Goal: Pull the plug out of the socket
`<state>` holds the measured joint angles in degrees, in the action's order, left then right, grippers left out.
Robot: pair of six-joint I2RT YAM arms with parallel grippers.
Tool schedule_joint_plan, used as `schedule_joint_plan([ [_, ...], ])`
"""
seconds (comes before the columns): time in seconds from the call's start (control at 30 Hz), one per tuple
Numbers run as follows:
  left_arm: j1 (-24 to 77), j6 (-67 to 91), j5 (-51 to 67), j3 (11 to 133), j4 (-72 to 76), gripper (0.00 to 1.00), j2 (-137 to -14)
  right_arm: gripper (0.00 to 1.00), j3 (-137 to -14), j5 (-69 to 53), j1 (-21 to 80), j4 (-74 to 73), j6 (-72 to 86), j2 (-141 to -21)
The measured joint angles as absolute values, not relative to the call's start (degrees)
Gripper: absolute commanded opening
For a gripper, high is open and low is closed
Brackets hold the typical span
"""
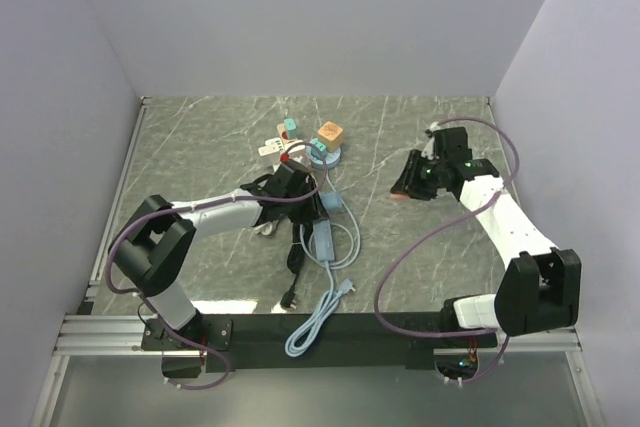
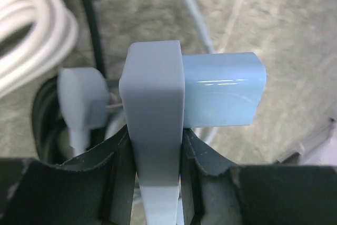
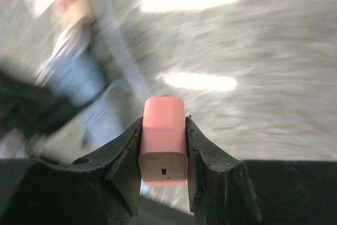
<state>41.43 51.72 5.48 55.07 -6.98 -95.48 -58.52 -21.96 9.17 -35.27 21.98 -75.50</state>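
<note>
My left gripper (image 2: 155, 133) is shut on a grey-blue socket bar (image 2: 152, 88), which stands upright between the fingers. A light blue adapter (image 2: 221, 96) sticks out of its right side. On its left side a grey plug (image 2: 79, 104) sits with its prongs partly showing. My right gripper (image 3: 163, 121) is shut on a pink plug (image 3: 164, 140) and holds it off the table, apart from the socket. In the top view the left gripper (image 1: 290, 185) is at table centre. The right gripper (image 1: 412, 179) holds the pink plug (image 1: 400, 191) well to its right.
A brown cube (image 1: 331, 133) sits on a blue round base, with a teal cube (image 1: 290, 125) and white socket blocks (image 1: 270, 145) behind the left gripper. A black cable (image 1: 293, 267) and a light blue cable (image 1: 318, 317) trail toward the near edge. White coiled cord (image 2: 31, 35) lies beside the socket.
</note>
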Motion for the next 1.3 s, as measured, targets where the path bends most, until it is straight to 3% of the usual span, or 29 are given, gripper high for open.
schedule_joint_plan([
  [0.23,41.5,51.8,11.3,55.5,-7.7,0.01,-87.6,0.0,-58.5,-5.3,-1.0,-34.3,31.3,-79.2],
  [0.47,39.0,52.2,14.7,55.5,-10.2,0.01,-69.8,0.0,-58.1,3.3,-10.9,-32.0,38.2,-85.1],
  [0.73,14.7,50.5,20.7,57.4,-23.1,0.0,-54.3,0.0,-50.1,7.9,-12.6,-30.7,43.1,-85.2],
  [0.87,10.3,46.0,16.1,66.6,-36.6,0.0,-54.2,0.0,-47.5,8.9,-13.7,-30.3,44.8,-84.9],
  [0.93,9.7,44.7,12.5,70.6,-41.6,0.0,-54.2,0.11,-47.3,9.0,-14.2,-30.0,45.2,-84.9],
  [1.03,9.0,43.5,4.8,74.0,-47.7,0.0,-54.1,0.42,-47.2,8.9,-14.3,-29.8,45.3,-84.9],
  [1.07,8.9,43.1,2.5,74.1,-49.1,0.0,-54.1,0.66,-47.2,8.8,-14.4,-29.8,45.3,-84.9],
  [1.17,8.0,41.6,-2.1,71.7,-51.7,0.0,-54.6,0.94,-47.2,8.8,-14.8,-30.2,45.1,-84.9],
  [1.3,3.2,39.6,-3.5,62.9,-51.2,0.0,-56.4,0.96,-47.2,8.5,-15.0,-31.8,44.4,-83.4],
])
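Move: The left hand's goal is clear table about 28 cm to its left, 2 cm back and 5 cm below; the white cable coil lies some 9 cm left, level with it fore and aft, and the round blue socket about 16 cm ahead and 2 cm right, both about 4 cm lower. The right hand's goal is bare table roughly 20 cm right, 1 cm back and 13 cm below; that same socket is 15 cm ahead, 18 cm left and 12 cm below. Up first, then left: the left arm, still pinching the light-blue strip with its blue plug, lifts it about 25 cm, swings it some 28 cm left while turning counter-clockwise, and ends sinking towards clear table. The right arm sweeps the held pink plug about 20 cm right and down, turning some 60 degrees clockwise, stops low and opens to let go. ##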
